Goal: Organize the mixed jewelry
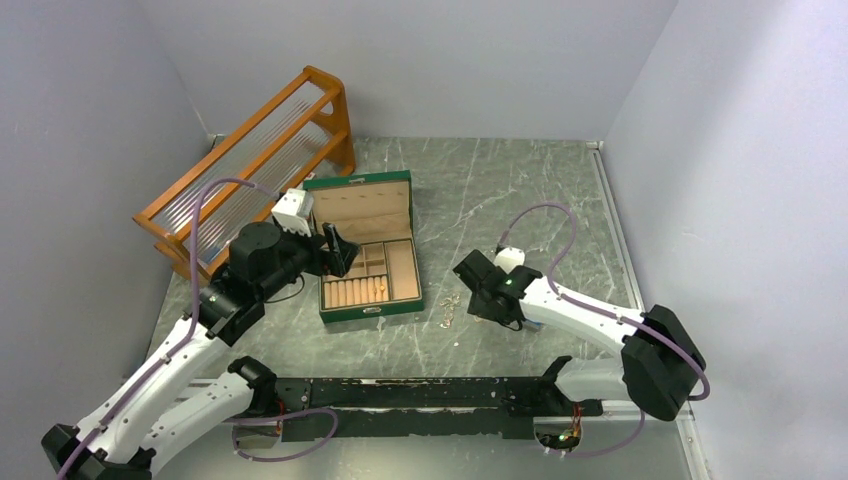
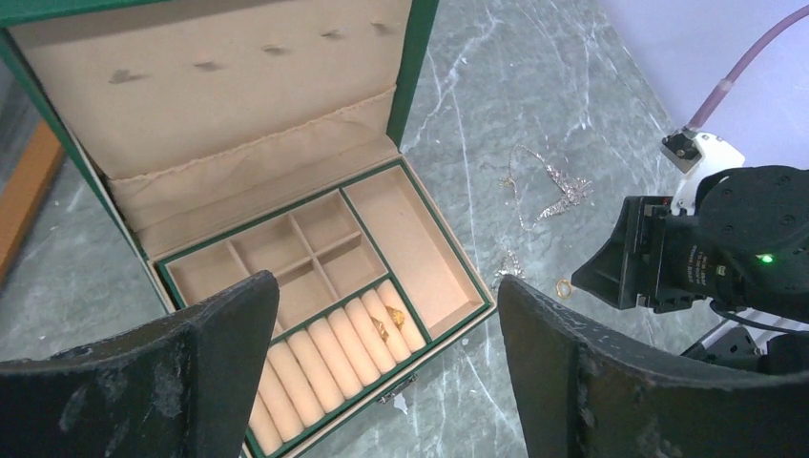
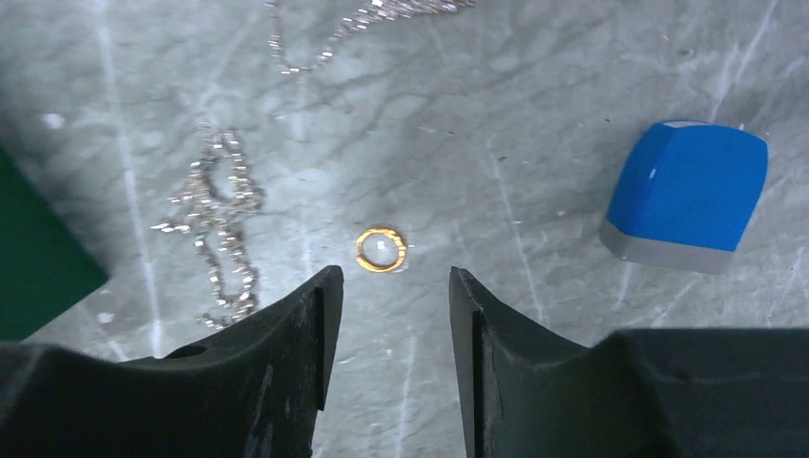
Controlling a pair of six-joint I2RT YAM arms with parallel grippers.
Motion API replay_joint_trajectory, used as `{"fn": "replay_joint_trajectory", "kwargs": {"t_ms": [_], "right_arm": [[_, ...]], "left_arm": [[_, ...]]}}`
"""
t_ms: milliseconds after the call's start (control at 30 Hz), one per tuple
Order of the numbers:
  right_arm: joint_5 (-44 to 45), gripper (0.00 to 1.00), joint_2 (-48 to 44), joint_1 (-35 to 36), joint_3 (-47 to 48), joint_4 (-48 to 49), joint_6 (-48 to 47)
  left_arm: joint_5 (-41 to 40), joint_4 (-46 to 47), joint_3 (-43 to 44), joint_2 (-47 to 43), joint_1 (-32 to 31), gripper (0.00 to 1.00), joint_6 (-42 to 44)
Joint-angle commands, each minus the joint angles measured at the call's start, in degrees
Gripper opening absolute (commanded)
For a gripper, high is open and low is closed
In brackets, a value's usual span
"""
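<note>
The mixed jewelry lies partly on the marble table and partly in the green box [image 1: 372, 312], whose lid stands open. Two gold pieces [image 2: 386, 324] sit among the box's ring rolls. Silvery chains [image 3: 219, 229] and a small gold ring [image 3: 381, 250] lie on the table to the right of the box [image 2: 420, 76]. My right gripper [image 3: 393, 277] hovers just short of the ring, closing, with nothing between its fingers. Above the box's front compartments my left gripper [image 2: 386, 284] stands wide open and empty. The chains [image 2: 549, 191] and the ring [image 2: 564, 287] also show in the left wrist view.
A small blue block [image 3: 687, 196] lies on the table to the right of the ring. A wooden rack [image 1: 255, 150] leans at the back left, behind the box. Pale walls close in both sides. A black rail [image 1: 420, 395] runs along the near edge.
</note>
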Motion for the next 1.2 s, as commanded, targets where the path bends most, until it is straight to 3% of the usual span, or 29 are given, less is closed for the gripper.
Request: {"fn": "replay_joint_trajectory", "kwargs": {"t_ms": [0,167,767,1167], "right_arm": [[-3.39,0.47,-0.33,-3.20,-2.84,2.21,-1.70],[-5.78,0.38,4.04,-4.86,-2.27,4.21,-6.41],[-7.68,0.26,7.80,-7.52,-3.00,8.30,-11.48],[-8.56,0.02,5.97,-7.98,-3.63,8.85,-10.47]], "left_arm": [[3.52,3.03,-0.36,1.37,0.22,0.88,-0.57],[4.58,3.57,-0.57,2.15,0.19,0.87,-1.35],[4.64,3.96,-0.88,2.55,0.26,0.87,-1.60],[5.45,4.11,-1.09,2.91,0.19,0.86,-2.22]]}}
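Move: The gold ring lies almost straight under the right hand, about 4 cm down and 1 cm ahead. From this hand, on the same table top, the tangled silver chain is about 7 cm left and 2 ahead, the long necklace some 10 ahead and 4 right, and the blue box about 12 right and 1 ahead. From the left hand the ring is roughly 29 cm right, 5 back and 24 below. The right hand sinks about 3.5 cm, back-right then forward, and shuts on the gold ring's right rim. ##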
